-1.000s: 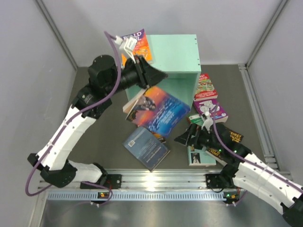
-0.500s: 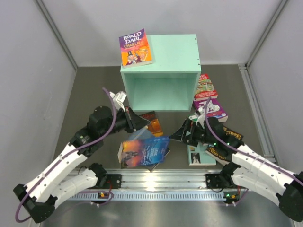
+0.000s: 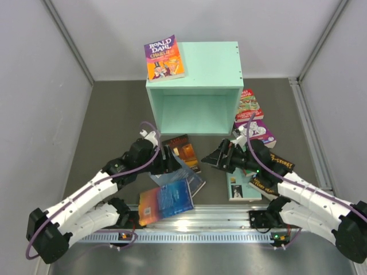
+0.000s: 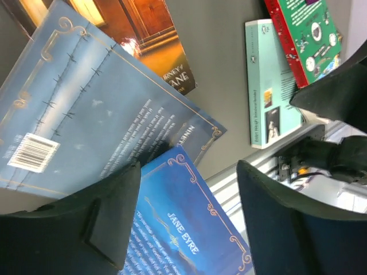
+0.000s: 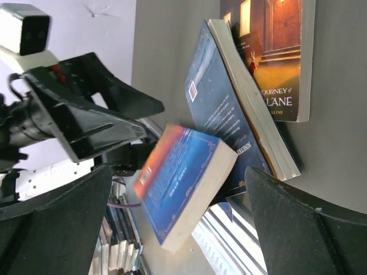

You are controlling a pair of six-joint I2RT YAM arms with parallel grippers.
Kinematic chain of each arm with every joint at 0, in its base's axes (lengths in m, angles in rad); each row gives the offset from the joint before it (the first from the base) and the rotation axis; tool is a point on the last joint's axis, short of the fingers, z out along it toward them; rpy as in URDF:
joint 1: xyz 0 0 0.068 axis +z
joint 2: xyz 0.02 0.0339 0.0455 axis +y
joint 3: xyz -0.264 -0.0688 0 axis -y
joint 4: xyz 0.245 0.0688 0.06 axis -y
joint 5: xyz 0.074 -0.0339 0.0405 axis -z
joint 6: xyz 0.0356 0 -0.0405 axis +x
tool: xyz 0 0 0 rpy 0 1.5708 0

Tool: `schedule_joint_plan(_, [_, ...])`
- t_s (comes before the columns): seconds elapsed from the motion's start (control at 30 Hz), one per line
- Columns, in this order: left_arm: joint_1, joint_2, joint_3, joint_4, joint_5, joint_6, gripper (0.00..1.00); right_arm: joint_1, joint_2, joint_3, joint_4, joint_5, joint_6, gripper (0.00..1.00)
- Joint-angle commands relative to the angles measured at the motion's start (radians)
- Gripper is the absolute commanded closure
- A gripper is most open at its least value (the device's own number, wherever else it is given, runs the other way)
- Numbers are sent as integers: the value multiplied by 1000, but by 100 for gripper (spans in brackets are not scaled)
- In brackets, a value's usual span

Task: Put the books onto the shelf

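Observation:
The mint-green shelf [image 3: 195, 86] stands at the back with its open front toward me; a purple book [image 3: 164, 57] lies on its top. My left gripper [image 3: 172, 160] [image 4: 188, 172] is open, low over the books. Just below it a blue-orange book [image 3: 166, 201] [image 4: 183, 229] [image 5: 178, 177] tilts at the table's near edge, free of the fingers. A grey-blue book [image 3: 192, 179] [image 4: 103, 126] overlaps a dark brown one [image 3: 183, 149] [image 5: 281, 57]. My right gripper [image 3: 215, 159] [image 5: 178, 172] is open, facing left, holding nothing.
To the right of the shelf lie a green-red book [image 3: 248, 104], a purple one [image 3: 256, 133], a dark one [image 3: 279, 166] and a teal one [image 3: 239, 190] [image 4: 269, 80]. A metal rail [image 3: 218, 220] runs along the near edge. Grey walls close in both sides.
My left arm swung down from the shelf to the table with the blue-orange book, then opened and let it go. The book dropped toward the near-left edge. The right gripper edged left.

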Motion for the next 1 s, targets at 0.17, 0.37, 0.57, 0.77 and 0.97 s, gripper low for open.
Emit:
schedule_joint_plan(0.17, [0,-7,347,-282,-124,204,17,1,-43,-34,-11,26,9,1])
schedule_joint_plan(0.37, [-10,-18,455,-368,114,308,1,2,-35,-37,-54,29,-14,1])
schedule_joint_plan(0.57, [-147,14,354,-478,-71,258,1,16,65,-42,-65,-47,-22,1])
schedule_joint_plan(0.77, [-195,134,303,-549,-347,91,2,154,238,73,-106,-57,-102,0])
schedule_joint_plan(0.97, [-165,169,175,-439,-383,-73,2,162,411,168,-97,5,-148,0])
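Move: Nineteen Eighty-Four, the grey-blue book on the table, lies almost straight below the left hand, some 12 cm down; from the right hand it is about 14 cm left, level fore and aft, 15 cm down. Just released, Jane Eyre is about 10 cm back and 3 cm left of the left hand, 10 cm lower. The brown book lies roughly 10 cm ahead and 3 cm right of the left hand, 12 cm down. The left hand, already clear of Jane Eyre, opens its fingers fully as it swings up about 13 cm, draws back and comes down again, ending some 4 cm left and 3 cm back of its start over the near left edge of Nineteen Eighty-Four, rolled nearly 30 degrees so the fingers point more steeply down. Meanwhile the open right hand sinks about 9 cm, drawing back about 4 cm and reaching left, its fingers tipping further down as it closes in on that book's right corner; no contact can be made out. ##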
